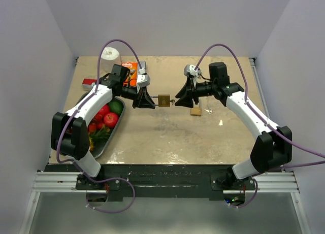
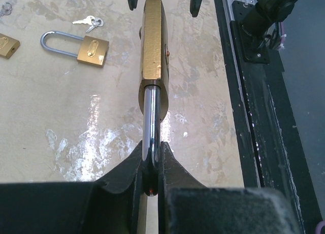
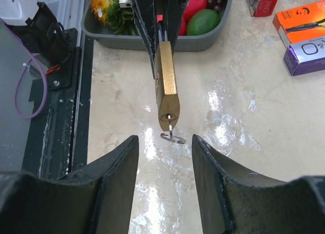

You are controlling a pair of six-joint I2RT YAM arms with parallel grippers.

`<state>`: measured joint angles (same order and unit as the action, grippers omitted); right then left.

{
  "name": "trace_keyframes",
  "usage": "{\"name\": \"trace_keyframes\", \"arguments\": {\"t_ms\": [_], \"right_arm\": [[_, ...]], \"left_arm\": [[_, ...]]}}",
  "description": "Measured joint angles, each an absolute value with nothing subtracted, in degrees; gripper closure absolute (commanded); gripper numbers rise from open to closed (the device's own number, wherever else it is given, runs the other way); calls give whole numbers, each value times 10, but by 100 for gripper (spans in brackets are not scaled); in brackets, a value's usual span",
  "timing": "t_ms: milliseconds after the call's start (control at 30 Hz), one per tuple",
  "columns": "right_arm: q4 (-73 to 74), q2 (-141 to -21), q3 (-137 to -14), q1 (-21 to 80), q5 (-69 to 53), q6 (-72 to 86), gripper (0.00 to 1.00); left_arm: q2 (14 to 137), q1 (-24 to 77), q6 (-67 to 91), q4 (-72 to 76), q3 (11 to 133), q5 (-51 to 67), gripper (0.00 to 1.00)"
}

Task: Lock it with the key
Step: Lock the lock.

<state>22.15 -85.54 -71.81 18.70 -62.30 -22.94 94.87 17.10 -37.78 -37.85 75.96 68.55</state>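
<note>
My left gripper (image 1: 152, 103) is shut on the chrome shackle (image 2: 151, 127) of a brass padlock (image 1: 163, 100) and holds it above the table's middle. The padlock body (image 2: 152, 43) points away from the left wrist. In the right wrist view the padlock (image 3: 166, 87) faces me with a key (image 3: 170, 130) in its keyhole and a ring hanging from it. My right gripper (image 1: 179, 100) is open, its fingers (image 3: 114, 165) on either side just short of the key, touching nothing.
A second brass padlock (image 2: 76, 47) and loose keys (image 2: 89, 23) lie on the table; in the top view that padlock (image 1: 196, 111) lies under the right arm. A grey tray (image 1: 101, 147) of fruit stands left. Small boxes (image 3: 303, 38) sit at the back.
</note>
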Motion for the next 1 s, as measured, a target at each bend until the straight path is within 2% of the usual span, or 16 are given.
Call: {"name": "trace_keyframes", "arguments": {"t_ms": [300,400,500,533,767,1000], "right_arm": [[197,-873,-718,199,-619,-208,56],[196,-879,-718,203,-616,-209,68],[194,-884,-718,203,-612,-208,97],[192,-885,-718,203,-611,-209,100],[216,-886,-718,197,-611,-220,100],[324,-884,-718,121,-611,-291,100]], "left_arm": [[949,173,-386,-384,760,686,100],[949,174,-387,-385,760,686,100],[949,175,-387,-385,760,686,100],[949,175,-386,-385,760,685,100],[955,175,-387,-385,760,681,100],[970,160,-413,-393,760,672,100]]}}
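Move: The key's head, standing out of the padlock held by the left hand, is about 2 cm to the right hand's left, 1 cm ahead and 1 cm below; that padlock's body is some 6 cm left, 1 cm ahead and level with it. On the table, roughly 22 cm below, another padlock lies 9 cm right and 6 cm ahead, loose keys 14 cm right and 4 cm ahead. From the left hand the key is 8 cm right, 3 cm lower, level fore-and-aft. The key's head is taken between the right fingers, which ease about 1 cm left and 1.5 cm down, then close from half open to pinch it. The right hand then draws the key out of the lock, speeding up to the right some 5 cm and sinking 2 to 3 cm. The left hand keeps its grip on the shackle, holding nearly still before sinking about 2 cm at the end. ##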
